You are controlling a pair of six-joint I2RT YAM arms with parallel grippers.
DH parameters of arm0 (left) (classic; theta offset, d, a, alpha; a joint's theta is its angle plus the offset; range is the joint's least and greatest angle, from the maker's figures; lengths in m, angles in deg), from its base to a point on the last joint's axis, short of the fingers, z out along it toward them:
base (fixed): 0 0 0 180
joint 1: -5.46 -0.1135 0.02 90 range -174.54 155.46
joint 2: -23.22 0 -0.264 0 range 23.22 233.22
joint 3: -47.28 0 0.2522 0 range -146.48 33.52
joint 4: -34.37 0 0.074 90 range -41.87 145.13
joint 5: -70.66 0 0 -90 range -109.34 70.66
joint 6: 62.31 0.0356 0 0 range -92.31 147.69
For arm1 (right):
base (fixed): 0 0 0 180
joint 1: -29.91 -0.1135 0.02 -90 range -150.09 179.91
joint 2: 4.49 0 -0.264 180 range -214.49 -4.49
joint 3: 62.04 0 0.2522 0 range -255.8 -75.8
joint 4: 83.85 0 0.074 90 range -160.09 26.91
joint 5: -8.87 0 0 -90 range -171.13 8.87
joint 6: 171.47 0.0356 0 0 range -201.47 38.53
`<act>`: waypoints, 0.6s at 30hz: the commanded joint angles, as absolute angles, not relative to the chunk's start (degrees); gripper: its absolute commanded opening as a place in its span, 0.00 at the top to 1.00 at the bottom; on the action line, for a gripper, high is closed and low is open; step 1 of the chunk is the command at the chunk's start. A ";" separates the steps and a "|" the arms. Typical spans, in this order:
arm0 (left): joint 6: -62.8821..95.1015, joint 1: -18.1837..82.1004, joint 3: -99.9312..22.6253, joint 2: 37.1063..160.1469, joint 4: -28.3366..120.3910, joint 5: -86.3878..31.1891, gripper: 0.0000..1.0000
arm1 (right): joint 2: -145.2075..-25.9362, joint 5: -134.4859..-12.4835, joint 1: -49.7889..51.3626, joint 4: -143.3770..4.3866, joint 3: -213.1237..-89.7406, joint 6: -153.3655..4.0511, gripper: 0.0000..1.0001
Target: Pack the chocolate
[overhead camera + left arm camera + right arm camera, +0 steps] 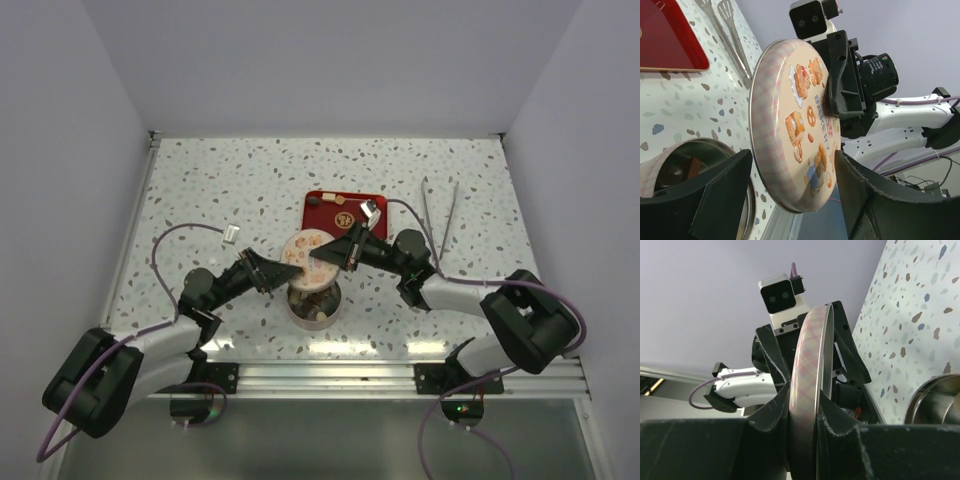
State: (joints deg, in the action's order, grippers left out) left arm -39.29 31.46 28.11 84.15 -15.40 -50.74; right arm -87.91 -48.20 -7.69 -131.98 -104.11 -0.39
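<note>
The chocolate [315, 300] lies as small brown and cream pieces inside the open round tin [296, 312], between the two arms. A dark piece [687, 170] shows through the tin's mouth in the left wrist view. Above the tin, the round lid [303, 247] with bakery cartoons is held roughly flat. My right gripper [326, 255] is shut on its rim, one finger on each face [807, 395]. My left gripper [792, 160] is open and straddles the opposite side of the lid [795, 125]; one jaw sits against the printed face, the other close behind the rim.
A red rectangular tray [340, 213] lies just beyond the tin. Metal tongs [440, 215] rest at the right back of the speckled table [220, 180]. A small white object [231, 233] lies to the left. White walls enclose the table on three sides.
</note>
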 commanded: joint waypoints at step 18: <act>-41.39 31.47 27.80 82.55 -14.10 -51.24 0.65 | -79.21 -51.06 -8.93 -100.69 -106.65 -21.96 0.41</act>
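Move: The lid stands tilted in the right hand's grip, with its rim already between the left hand's open fingers. Its middle is some 4 cm right, 3 cm ahead and 2 cm above the left hand, and about 3 cm left, 2 cm back and 2 cm below the right hand. The tin is roughly 14 cm below the left hand, level with it fore and aft and 4 cm to its right. The red tray lies about 24 cm ahead of that hand, 13 cm to its right and 18 cm below. The left fingers close onto the lid's rim from wide open to about a third while that hand stays in place. The right hand, first still pinching the lid, sinks about 5 cm towards the tin, its fingertips tipping down some 15 degrees, then opens its fingers late on so that they only straddle the lid. ##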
